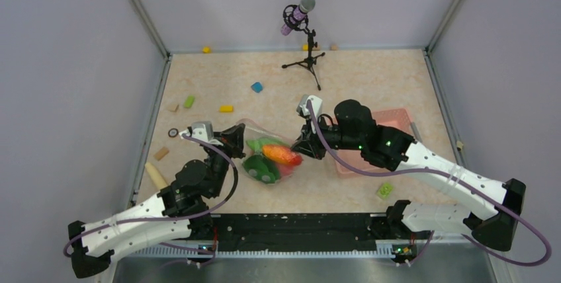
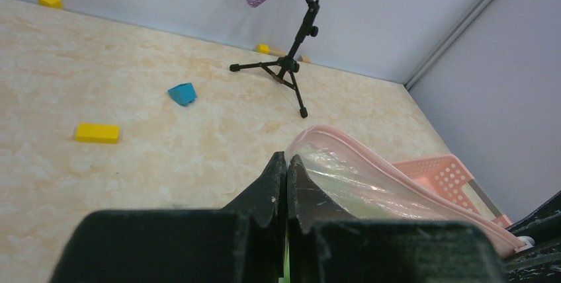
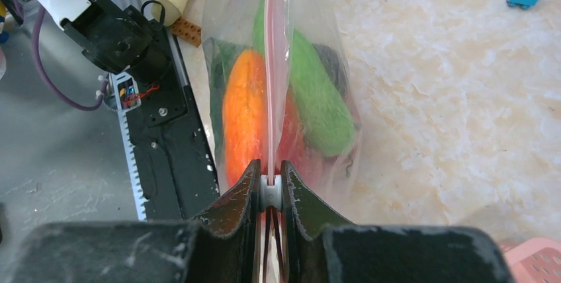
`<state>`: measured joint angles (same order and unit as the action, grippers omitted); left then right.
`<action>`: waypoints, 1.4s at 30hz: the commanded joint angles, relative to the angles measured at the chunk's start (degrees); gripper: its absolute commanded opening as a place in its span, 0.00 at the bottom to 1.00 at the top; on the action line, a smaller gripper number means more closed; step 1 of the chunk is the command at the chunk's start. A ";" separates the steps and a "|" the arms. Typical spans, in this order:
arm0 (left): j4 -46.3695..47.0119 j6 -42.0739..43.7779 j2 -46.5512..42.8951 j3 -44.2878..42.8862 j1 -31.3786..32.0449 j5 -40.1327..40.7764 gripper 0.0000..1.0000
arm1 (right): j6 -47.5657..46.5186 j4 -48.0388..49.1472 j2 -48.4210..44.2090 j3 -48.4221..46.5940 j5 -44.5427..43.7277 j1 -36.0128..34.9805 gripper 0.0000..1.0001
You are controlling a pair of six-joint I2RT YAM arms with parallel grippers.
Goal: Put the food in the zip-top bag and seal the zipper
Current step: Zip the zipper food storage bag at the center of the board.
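Observation:
The zip-top bag [image 1: 272, 159] lies stretched between my two grippers, mid-table. Inside it I see food: an orange-red mango [image 1: 283, 155], a light green piece [image 1: 262, 143] and a dark green piece [image 1: 258, 168]. My left gripper [image 1: 235, 136] is shut on the bag's left end [image 2: 357, 184], its fingertips [image 2: 279, 167] pressed together at the corner. My right gripper [image 3: 270, 170] is shut on the white slider [image 3: 270, 192] of the zipper [image 3: 273, 65], a pink strip running away from it over the mango [image 3: 243, 111] and the green food [image 3: 317, 98].
A microphone on a black tripod [image 1: 305, 38] stands at the back. The pink basket [image 1: 390, 124] sits under my right arm. Small blocks lie around: blue [image 1: 257, 87], yellow [image 1: 226, 108], green [image 1: 189, 101], another green [image 1: 384, 190]. A tan cone [image 1: 156, 176] lies at the left.

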<state>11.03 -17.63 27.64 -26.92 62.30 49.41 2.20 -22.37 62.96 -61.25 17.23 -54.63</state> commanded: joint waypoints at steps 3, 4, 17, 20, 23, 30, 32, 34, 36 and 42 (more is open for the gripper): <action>0.88 2.42 -0.69 -3.14 -1.86 15.16 0.00 | 1.21 -6.40 -4.37 -3.11 -1.70 0.14 0.05; 0.84 2.50 -0.68 -3.22 -1.85 15.30 0.00 | 1.43 -6.62 -4.59 -3.15 -2.21 0.12 0.05; -0.41 2.77 0.41 -4.16 -2.01 17.72 0.00 | 2.81 -11.63 -6.92 -4.34 -8.22 0.13 0.06; -1.12 2.54 1.53 -4.76 -2.01 19.70 0.00 | 3.35 -12.17 -7.41 -4.43 -9.64 0.13 0.06; -1.32 2.35 2.24 -4.98 -1.97 20.70 0.00 | 3.78 -12.68 -8.12 -4.55 -10.97 0.12 0.06; -2.88 1.54 4.04 -6.08 -2.08 24.71 0.00 | 4.50 -13.34 -9.84 -4.47 -14.00 0.14 0.06; -3.20 1.29 4.31 -6.24 -2.22 24.84 0.00 | 4.62 -13.44 -10.19 -4.45 -14.37 0.13 0.06; -3.23 1.12 4.59 -6.28 -2.31 24.29 0.00 | 4.65 -13.43 -10.52 -4.46 -14.65 0.09 0.06; -3.36 1.06 4.79 -6.42 -2.34 24.37 0.00 | 4.82 -13.46 -10.83 -4.42 -15.18 0.12 0.06; -4.57 0.08 5.15 -6.87 -2.49 23.75 0.00 | 5.01 -13.13 -11.48 -4.13 -14.63 0.12 0.06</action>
<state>7.68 -19.25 33.54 -31.11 62.30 60.55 6.70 -31.33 55.57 -62.37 4.84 -54.63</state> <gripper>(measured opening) 0.012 0.106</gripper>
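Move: The right hand already pinches the white slider of the bag's zipper; the zipper's right end trails about 5 cm to the right, near hand height and maybe 1 cm back. From this hand the orange pepper in the bag hangs some 4 cm left, 4 cm back and 9 cm below, and the pink basket sits roughly 27 cm right, 1 cm ahead and 20 cm below. From the left hand, shut on the zipper's left end, the slider is about 14 cm right, 6 cm back and 3 cm lower. Still pinching the white slider, the right hand pulls it about 5 cm to the right along the zipper towards its right end, rising slightly towards the finish and turning some 15 degrees clockwise. The left hand keeps its grip on the other end and draws about 2 cm left and a little forward, turning roughly 10 degrees counter-clockwise, away from the right hand. ##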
